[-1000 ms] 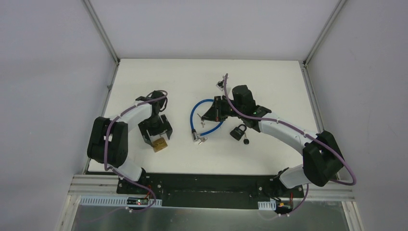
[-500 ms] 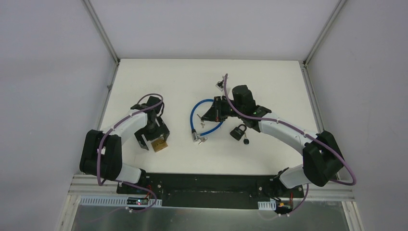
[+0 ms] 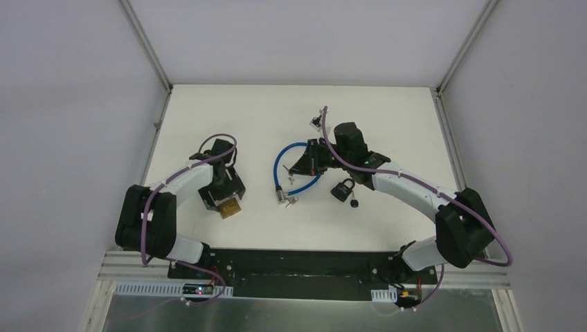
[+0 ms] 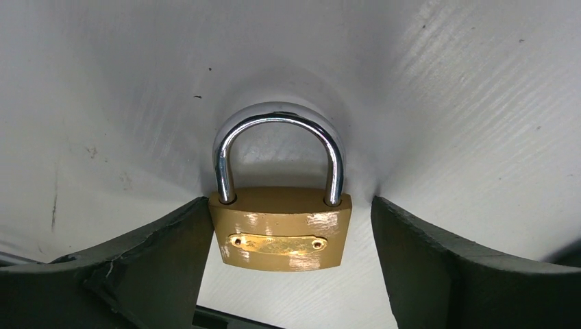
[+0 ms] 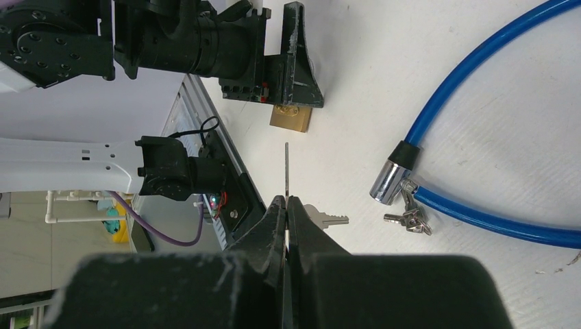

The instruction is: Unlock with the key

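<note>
A brass padlock (image 4: 279, 229) with a steel shackle (image 4: 277, 130) lies flat on the white table, between the fingers of my left gripper (image 4: 289, 205). That gripper is open: its left finger (image 4: 157, 260) touches the lock's side, and its right finger (image 4: 425, 260) stands a little apart. The top view shows the same padlock (image 3: 231, 208) under my left gripper (image 3: 223, 197). My right gripper (image 5: 286, 200) is shut on a thin key (image 5: 286, 168), whose blade sticks out edge-on from the tips. It hovers over mid-table (image 3: 304, 164).
A blue cable lock (image 3: 280, 162) curls under the right gripper, with a key bunch (image 5: 409, 218) at its steel end. A second silver key (image 5: 327, 219) hangs from the right gripper. A black padlock (image 3: 342, 189) sits further right. The left arm's base (image 5: 178, 171) and the table's near edge are close.
My left arm has swung its elbow outward and settled the gripper around the brass padlock. The right arm and its key have not moved.
</note>
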Controlling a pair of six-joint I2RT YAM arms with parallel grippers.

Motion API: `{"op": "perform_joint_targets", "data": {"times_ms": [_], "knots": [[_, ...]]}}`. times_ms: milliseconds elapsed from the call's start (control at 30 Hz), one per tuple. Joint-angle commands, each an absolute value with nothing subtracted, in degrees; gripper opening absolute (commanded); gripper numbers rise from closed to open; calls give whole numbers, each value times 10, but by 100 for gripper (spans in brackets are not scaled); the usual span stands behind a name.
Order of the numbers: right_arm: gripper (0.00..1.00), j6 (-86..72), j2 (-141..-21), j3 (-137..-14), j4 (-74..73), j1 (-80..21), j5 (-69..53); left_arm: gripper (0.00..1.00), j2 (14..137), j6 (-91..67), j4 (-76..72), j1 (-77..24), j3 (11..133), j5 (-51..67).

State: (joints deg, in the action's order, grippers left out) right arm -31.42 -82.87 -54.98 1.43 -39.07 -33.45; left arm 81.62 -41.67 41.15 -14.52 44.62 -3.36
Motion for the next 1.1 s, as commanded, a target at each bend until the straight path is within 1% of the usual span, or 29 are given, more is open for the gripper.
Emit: {"op": "perform_joint_targets", "data": {"times_ms": [0,133,200,267,367,433,467,533,600,733,933,1067], "knots": [[0,-309,-824,-562,28,-388,-340,85,830,-440,403,-142,434,-59],[0,-309,-826,-563,27,-388,-337,87,831,-434,397,-142,428,-50],[0,-309,-827,-563,27,-388,-334,85,827,-431,392,-142,426,-44],[0,-310,-827,-563,27,-388,-330,74,822,-432,390,-142,426,-39],[0,-313,-828,-563,26,-388,-318,53,808,-439,390,-142,431,-28],[0,-316,-829,-567,14,-388,-302,41,794,-444,391,-142,440,-19],[0,-317,-829,-570,8,-388,-295,37,788,-446,395,-142,449,-14],[0,-321,-829,-573,3,-388,-285,33,780,-448,408,-142,471,-2],[0,-324,-830,-573,3,-388,-276,29,778,-450,429,-142,500,5],[0,-328,-834,-574,3,-389,-262,26,782,-464,472,-136,564,48],[0,-330,-852,-594,2,-408,-240,25,806,-535,490,-123,650,167],[0,-311,-877,-639,-44,-437,-221,25,822,-574,490,-118,689,222]]}}
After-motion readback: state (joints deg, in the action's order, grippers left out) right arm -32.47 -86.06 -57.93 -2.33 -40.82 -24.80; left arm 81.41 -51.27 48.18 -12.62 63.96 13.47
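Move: The left hand's open fingers straddle the brass padlock's body, its middle about 1 cm below the hand point and straight under it. The key in the right hand is some 20 cm to the right, 5 cm farther out and 15 cm higher; the blue cable loop lies about 23 cm right and 11 cm ahead. From the right hand, the padlock lies roughly 21 cm left, 4 cm back and 17 cm below. Left hand pinches the padlock and lifts it 11 cm, forward-right towards the key; right hand eases forward-down. ##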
